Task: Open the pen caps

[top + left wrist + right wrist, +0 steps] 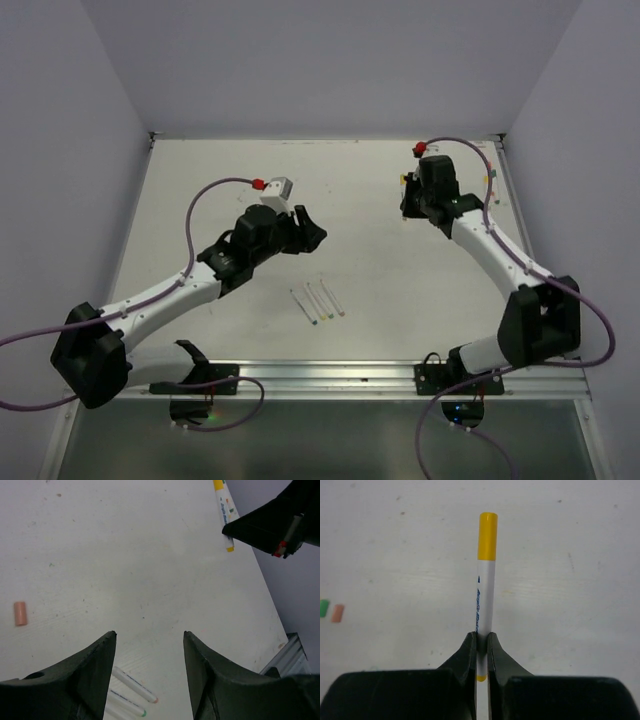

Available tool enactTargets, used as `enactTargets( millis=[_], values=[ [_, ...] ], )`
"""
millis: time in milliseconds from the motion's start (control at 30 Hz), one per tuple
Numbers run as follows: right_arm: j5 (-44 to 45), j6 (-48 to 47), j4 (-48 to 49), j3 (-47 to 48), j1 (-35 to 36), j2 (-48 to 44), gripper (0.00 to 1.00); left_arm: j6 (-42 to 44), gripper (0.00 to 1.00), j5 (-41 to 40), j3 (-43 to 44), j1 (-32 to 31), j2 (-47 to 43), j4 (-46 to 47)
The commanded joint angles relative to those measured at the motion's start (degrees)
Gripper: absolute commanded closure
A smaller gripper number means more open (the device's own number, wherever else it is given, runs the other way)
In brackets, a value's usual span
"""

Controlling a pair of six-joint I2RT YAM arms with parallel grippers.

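Observation:
My right gripper (481, 637) is shut on the white barrel of a pen (484, 600), whose yellow cap (487, 536) points away from the fingers. In the top view this gripper (410, 207) is at the far right of the table. The left wrist view shows the same pen (223, 515) held up over the table. My left gripper (149, 635) is open and holds nothing; it hovers mid-table (308, 232). Four more white pens (318, 301) lie side by side nearer the front, two of them (134, 685) showing orange and green tips between my left fingers.
A loose pinkish cap (20, 613) lies on the table to the left of my left gripper. A green cap (324, 607) and an orange cap (337, 613) lie side by side left of my right gripper. Purple cables trail from both arms. Walls enclose the table.

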Motion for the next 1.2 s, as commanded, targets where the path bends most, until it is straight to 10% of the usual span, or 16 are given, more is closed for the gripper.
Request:
enactTargets(
  millis=[0,500,1167],
  values=[
    [-9.61,2.39,2.85,-8.27,3.37,-9.85,1.00,-1.06,0.41,7.81,3.92,2.64,-2.62,-7.77],
    [-14.03,12.41,4.18,-16.38,25.52,-24.39,1.00,-17.41,0.41,31.04,-3.63,6.25,0.54,13.14],
    [-9.01,13.73,4.35,-15.67,34.85,-24.02,1.00,-18.04,0.46,29.20,-4.86,6.25,0.98,13.85]
  ],
)
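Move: The yellow-capped pen is already in my right fingers, its cap about 7 cm ahead of that hand. From my left hand this cap is some 17 cm ahead, 26 cm to the right and 4 cm lower. From my right hand, the open left gripper waits about 11 cm back, 26 cm left and 4 cm higher. From my left hand, the row of uncapped pens lies about 9 cm back, 4 cm right and 17 cm below; the salmon cap is 10 cm ahead, 5 cm left and as low. I sweep my right hand back about 20 cm and nearly as far left, fast at first and easing to a stop, rising a little and turning counter-clockwise some 35 degrees with its left side lifting, to bring the cap into my left gripper; the pen stays pinched. My left hand comes back and right to meet it, turning clockwise and rolling its right side up, fingers staying open around the cap. ##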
